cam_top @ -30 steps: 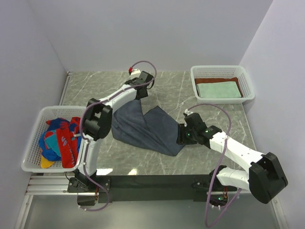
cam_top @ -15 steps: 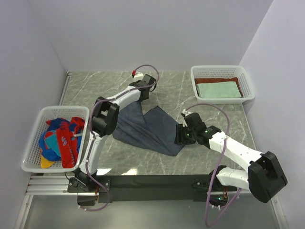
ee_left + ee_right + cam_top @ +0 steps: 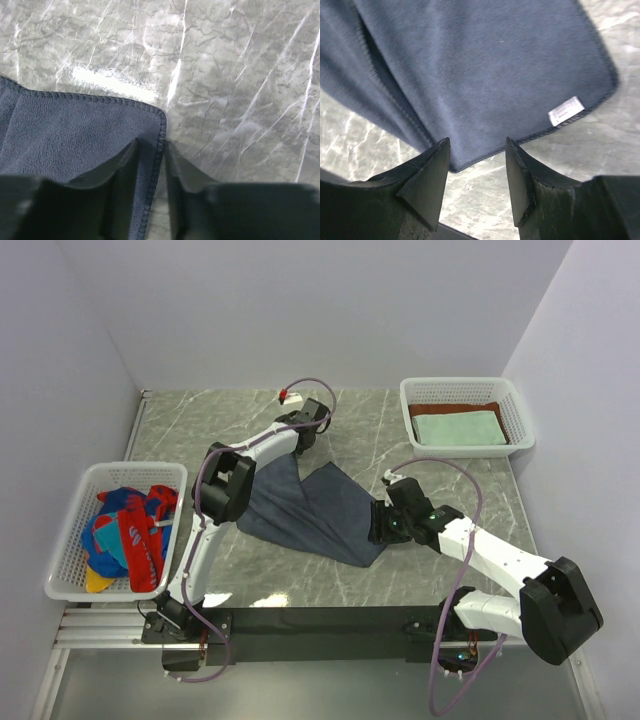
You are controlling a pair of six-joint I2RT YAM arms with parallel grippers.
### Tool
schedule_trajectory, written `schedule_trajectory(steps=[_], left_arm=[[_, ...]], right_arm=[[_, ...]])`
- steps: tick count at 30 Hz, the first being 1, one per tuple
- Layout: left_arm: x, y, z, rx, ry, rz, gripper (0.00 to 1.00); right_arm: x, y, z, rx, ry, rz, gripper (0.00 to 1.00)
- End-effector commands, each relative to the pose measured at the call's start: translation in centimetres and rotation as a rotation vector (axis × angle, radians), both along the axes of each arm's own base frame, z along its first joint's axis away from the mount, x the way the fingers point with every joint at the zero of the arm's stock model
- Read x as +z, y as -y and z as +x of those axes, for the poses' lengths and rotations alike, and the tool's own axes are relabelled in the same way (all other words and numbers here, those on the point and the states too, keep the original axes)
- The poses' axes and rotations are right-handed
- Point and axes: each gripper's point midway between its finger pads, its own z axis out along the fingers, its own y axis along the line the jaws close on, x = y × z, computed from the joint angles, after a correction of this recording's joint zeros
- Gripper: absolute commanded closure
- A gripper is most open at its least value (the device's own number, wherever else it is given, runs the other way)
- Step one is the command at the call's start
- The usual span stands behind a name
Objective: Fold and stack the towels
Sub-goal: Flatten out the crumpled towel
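Note:
A dark slate-blue towel (image 3: 310,505) lies rumpled on the marble table (image 3: 200,420). My left gripper (image 3: 303,443) is down at its far corner. In the left wrist view the left gripper (image 3: 151,150) has its jaws a narrow gap apart, straddling the stitched hem of the towel (image 3: 75,130), with bare table showing beside the hem. My right gripper (image 3: 378,525) hangs open over the towel's near right corner. In the right wrist view the right gripper (image 3: 477,150) has nothing between its fingers, and the towel (image 3: 485,65) with its white label (image 3: 566,110) lies just beyond.
A white mesh basket (image 3: 70,540) at the left edge holds bright red, blue and yellow patterned towels (image 3: 125,530). Another basket (image 3: 460,388) at the back right holds a folded mint-green towel (image 3: 458,427) on top of a rust-brown one (image 3: 497,407).
The left arm has stretched further out, bringing its gripper onto the towel's far corner with the jaws narrowing. The right arm and the towel have barely moved.

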Motion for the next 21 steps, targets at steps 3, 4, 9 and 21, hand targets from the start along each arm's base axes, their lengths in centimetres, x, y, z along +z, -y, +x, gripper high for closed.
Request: schedule_trajectory(steps=[3,4,9,21], left_arm=[[-2.8,-0.8,-1.7,0.007,-0.068,0.032,0.83],[-2.9,-0.9,-1.8,0.004,-0.074,0.033,0.92],[-2.1,-1.4,-2.3,0.012,-0.068,0.045,0.99],[4.8,-1.8,-1.9,0.01,0.057,0.004,0.99]], right_arm=[[1.1,1.5,2.1,-0.104,0.082,-0.052,0.44],[1.2,2.0,2.5,-0.133,0.089,-0.064,0.44],[1.1,3.8,4.4,-0.232,0.091,-0.091,0.41],[-1.2,5.6,6.4,-0.344,0.013,-0.137,0.41]])
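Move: Right at the left fingers lies the crumpled towel's far corner, about 2 cm ahead and 1 cm below, its hem running between them; the towel's next corner sits some 7 cm to the right and 4 cm back. From the right hand, the labelled corner is roughly 6 cm ahead, 6 cm right and 4 cm down, with the nearest corner 4 cm back and 1 cm left, as far down. Closing from about a third open to shut, the left fingers pinch the towel's hem by the far corner, then draw it back and left some 2.5 cm, low over the table. Meanwhile the right hand, still open, swings right and forward about 7 cm towards the labelled corner, turning clockwise some 15 degrees, and sinks a couple of centimetres late on to straddle that corner from above. ##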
